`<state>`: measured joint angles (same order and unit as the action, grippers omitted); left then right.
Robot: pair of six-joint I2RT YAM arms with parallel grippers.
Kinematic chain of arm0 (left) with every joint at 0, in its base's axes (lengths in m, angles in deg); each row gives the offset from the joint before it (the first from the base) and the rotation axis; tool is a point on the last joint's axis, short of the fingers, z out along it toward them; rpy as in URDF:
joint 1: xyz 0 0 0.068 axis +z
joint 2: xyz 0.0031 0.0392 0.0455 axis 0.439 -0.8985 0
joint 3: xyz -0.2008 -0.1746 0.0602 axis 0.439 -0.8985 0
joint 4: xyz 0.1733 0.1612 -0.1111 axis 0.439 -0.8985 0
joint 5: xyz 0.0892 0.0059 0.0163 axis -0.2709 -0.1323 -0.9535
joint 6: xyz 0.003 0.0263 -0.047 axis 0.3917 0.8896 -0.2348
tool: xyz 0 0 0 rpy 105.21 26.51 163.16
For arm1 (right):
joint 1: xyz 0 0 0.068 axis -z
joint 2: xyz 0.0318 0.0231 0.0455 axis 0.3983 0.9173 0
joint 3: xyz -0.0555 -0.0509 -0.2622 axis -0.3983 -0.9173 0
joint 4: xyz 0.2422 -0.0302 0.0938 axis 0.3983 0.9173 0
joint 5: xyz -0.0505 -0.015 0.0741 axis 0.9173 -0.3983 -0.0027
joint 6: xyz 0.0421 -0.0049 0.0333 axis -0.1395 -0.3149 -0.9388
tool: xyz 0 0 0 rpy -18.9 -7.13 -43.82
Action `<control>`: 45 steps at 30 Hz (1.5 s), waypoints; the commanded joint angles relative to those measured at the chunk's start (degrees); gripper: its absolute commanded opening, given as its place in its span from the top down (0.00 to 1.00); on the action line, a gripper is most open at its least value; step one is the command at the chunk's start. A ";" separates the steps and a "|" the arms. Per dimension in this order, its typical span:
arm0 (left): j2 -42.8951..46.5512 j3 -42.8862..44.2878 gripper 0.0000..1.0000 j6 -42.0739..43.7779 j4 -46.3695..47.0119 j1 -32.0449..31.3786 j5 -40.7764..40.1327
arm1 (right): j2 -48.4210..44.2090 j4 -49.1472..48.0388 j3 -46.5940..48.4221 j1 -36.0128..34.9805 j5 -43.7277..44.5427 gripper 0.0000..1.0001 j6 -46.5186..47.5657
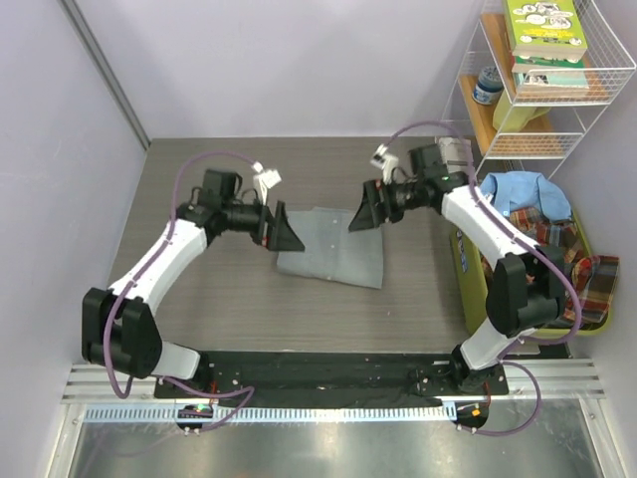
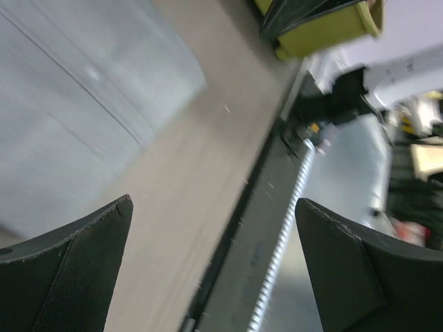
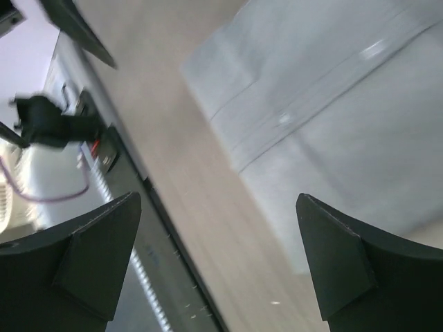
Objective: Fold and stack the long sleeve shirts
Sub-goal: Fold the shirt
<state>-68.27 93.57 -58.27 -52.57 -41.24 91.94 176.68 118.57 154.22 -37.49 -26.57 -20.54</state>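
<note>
A plain grey shirt (image 1: 333, 246) lies folded into a flat rectangle in the middle of the table. It also shows in the left wrist view (image 2: 76, 104) and the right wrist view (image 3: 332, 117). My left gripper (image 1: 287, 233) hangs open and empty above the shirt's left edge. My right gripper (image 1: 362, 216) hangs open and empty above its upper right corner. A light blue shirt (image 1: 518, 191) and a red-green plaid shirt (image 1: 572, 264) lie bunched in the yellow-green bin (image 1: 464, 274) at the right.
A white wire shelf (image 1: 537, 85) with books and a jar stands at the back right. A black strip (image 1: 328, 370) and a lit rail run along the table's near edge. Walls close in the left and back sides.
</note>
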 commanded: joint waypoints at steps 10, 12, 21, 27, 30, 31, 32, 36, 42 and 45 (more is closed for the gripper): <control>-8.37 -19.04 0.00 -25.86 39.78 -5.80 7.22 | 6.50 -11.31 -13.48 -9.89 -7.42 0.00 -6.55; -11.60 -19.30 0.00 -26.13 41.63 -5.80 5.38 | 8.43 -11.22 -12.96 -9.97 -7.25 0.00 -6.12; -25.24 -16.32 0.00 -23.23 38.85 1.66 -6.66 | 20.37 -3.85 -9.53 -4.36 -1.19 0.00 5.65; -24.99 -17.10 0.00 -20.51 30.84 2.63 -9.93 | 22.86 -0.33 -8.64 -3.56 1.63 0.01 10.67; -19.38 -20.35 0.00 -19.10 28.38 2.55 -4.49 | 19.87 4.31 -9.00 -4.17 0.76 0.01 14.87; -17.36 -22.36 0.00 -18.66 28.02 2.55 -2.74 | 18.73 6.08 -8.65 -4.09 0.06 0.01 16.20; -12.55 -23.16 0.00 -17.61 27.58 2.55 -0.11 | 16.20 8.10 -7.78 -4.08 -1.17 0.01 17.95; -1.12 -24.05 0.00 -15.15 25.30 1.50 2.99 | 8.80 13.91 -5.40 -4.08 -2.67 0.00 21.31; -3.26 -14.65 0.00 -14.35 24.14 -6.67 -2.44 | 9.04 2.53 -3.46 -4.08 -7.85 0.02 9.11; -11.60 -11.05 0.00 -20.93 30.72 -7.74 -2.72 | 12.73 -1.10 -1.54 -4.08 -9.96 0.05 4.09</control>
<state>-71.87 79.17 -75.03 -26.98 -47.34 91.24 185.83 124.78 149.72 -41.73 -32.76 -8.94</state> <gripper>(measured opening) 0.996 0.974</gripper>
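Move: The folded shirt's middle lies about 9 cm ahead of the left hand, 7 cm to its right and 18 cm below. From the right hand it is some 5 cm ahead, 5 cm to its left and 17 cm below. The near left corner sits roughly 4 cm ahead and 5 cm left of the left hand. The near right corner is about 5 cm back and 6 cm right of the right hand. Down and back together, fingers wide open, both hands sink some 15 cm to the shirt's near edge, wrists pitching forward about 25 degrees. While low, the left swings forward, then draws back about 5 cm along the shirt's near left part; the right eases slightly forward, then back. Both rise partway, hovering open over the near edge. ##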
